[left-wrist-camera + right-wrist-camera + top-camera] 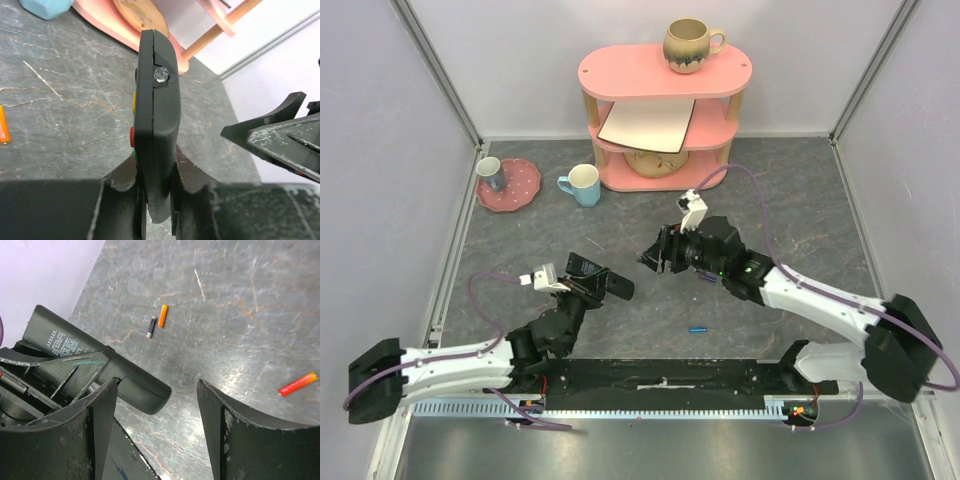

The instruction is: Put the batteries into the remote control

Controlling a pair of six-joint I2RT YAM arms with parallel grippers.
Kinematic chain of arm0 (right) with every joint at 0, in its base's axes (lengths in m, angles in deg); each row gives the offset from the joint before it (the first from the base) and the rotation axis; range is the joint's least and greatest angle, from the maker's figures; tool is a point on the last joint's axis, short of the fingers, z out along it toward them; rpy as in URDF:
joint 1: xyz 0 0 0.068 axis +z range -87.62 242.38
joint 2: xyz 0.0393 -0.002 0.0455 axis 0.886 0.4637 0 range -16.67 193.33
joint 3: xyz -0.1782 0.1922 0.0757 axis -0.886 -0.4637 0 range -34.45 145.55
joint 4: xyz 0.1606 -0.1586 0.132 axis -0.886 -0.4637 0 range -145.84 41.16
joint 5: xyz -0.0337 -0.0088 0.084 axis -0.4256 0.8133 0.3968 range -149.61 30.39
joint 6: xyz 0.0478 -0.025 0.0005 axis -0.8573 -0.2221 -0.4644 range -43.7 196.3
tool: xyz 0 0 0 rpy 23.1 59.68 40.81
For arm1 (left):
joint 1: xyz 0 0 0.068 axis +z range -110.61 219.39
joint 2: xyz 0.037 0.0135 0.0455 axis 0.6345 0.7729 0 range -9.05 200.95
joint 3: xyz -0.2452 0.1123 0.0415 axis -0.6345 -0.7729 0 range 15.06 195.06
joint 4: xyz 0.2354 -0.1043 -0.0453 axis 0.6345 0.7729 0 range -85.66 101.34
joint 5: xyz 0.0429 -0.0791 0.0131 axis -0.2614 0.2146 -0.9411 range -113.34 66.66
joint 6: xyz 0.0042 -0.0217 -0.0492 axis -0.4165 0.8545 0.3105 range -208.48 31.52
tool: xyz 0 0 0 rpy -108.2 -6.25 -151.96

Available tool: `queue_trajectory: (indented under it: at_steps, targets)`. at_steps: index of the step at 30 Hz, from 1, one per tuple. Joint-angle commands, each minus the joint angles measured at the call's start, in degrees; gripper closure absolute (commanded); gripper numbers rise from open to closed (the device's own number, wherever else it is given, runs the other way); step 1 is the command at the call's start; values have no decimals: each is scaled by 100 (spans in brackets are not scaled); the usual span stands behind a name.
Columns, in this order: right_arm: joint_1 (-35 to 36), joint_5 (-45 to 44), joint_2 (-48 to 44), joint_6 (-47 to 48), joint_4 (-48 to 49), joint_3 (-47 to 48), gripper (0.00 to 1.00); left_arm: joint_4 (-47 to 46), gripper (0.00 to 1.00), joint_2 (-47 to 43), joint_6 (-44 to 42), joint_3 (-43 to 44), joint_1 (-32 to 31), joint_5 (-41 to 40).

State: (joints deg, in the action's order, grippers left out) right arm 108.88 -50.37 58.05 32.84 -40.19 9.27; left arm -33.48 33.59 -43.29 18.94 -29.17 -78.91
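Observation:
My left gripper (pixel 588 283) is shut on the remote control (pixel 602 279), a slim black bar held off the table. The left wrist view shows the remote control (pixel 156 115) edge-on, clamped low between the fingers (pixel 117 200), its coloured buttons facing left. My right gripper (pixel 658 254) hangs open just right of the remote's free end. In the right wrist view the remote control (pixel 95 362) shows its labelled back, its end between my open gripper (pixel 156 386) fingers and touching neither. On the table lie a blue battery (pixel 698 328), an orange battery (pixel 162 316) and a red-orange battery (pixel 298 384).
A pink shelf (pixel 665 110) stands at the back, with a brown mug (pixel 692 45) on top and a white board and bowl inside. A blue mug (pixel 582 185) and a pink plate (pixel 523 188) carrying a cup sit back left. A small black piece (pixel 151 327) lies beside the orange battery.

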Motion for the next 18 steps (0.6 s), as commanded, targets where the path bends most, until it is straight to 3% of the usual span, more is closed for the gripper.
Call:
queue_trajectory:
  at_steps: [1, 9, 18]
  targets:
    - [-9, -677, -721, 760, -1021, 136, 27, 1645, 98, -1035, 350, 297, 26, 441]
    - [26, -1124, -1837, 1384, -1663, -154, 25, 2612, 98, -3171, -326, 552, 44, 2435]
    - [157, -1126, -2128, 1815, -1971, -312, 25, 3123, 98, -3244, -511, 1316, 35, 4712]
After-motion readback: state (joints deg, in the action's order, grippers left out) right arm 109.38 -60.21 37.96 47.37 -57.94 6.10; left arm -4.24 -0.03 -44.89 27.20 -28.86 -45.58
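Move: In the left fingers the remote control is already gripped, its middle some 2 cm ahead of the hand point. From the empty right hand the purple battery lies about 15 cm to the right, 5 cm ahead and 16 cm down; the red battery is about 7 cm right and 8 cm ahead, the blue one 12 cm right and 7 cm back. The remote is 10 cm to that hand's left and 3 cm back. The purple battery is roughly 23 cm right and 7 cm ahead of the left hand. Parting from each other, both hands clear the loading spot. The left keeps its grip on the remote control, lifts it nearly 10 cm while drawing back about 8 and slightly right, the wrist swinging some 30 degrees clockwise. The right, fingers staying open and empty, travels about 7 cm right, away from the remote towards the purple battery's side, first rising, then starting to sink, with a slight pull back. ##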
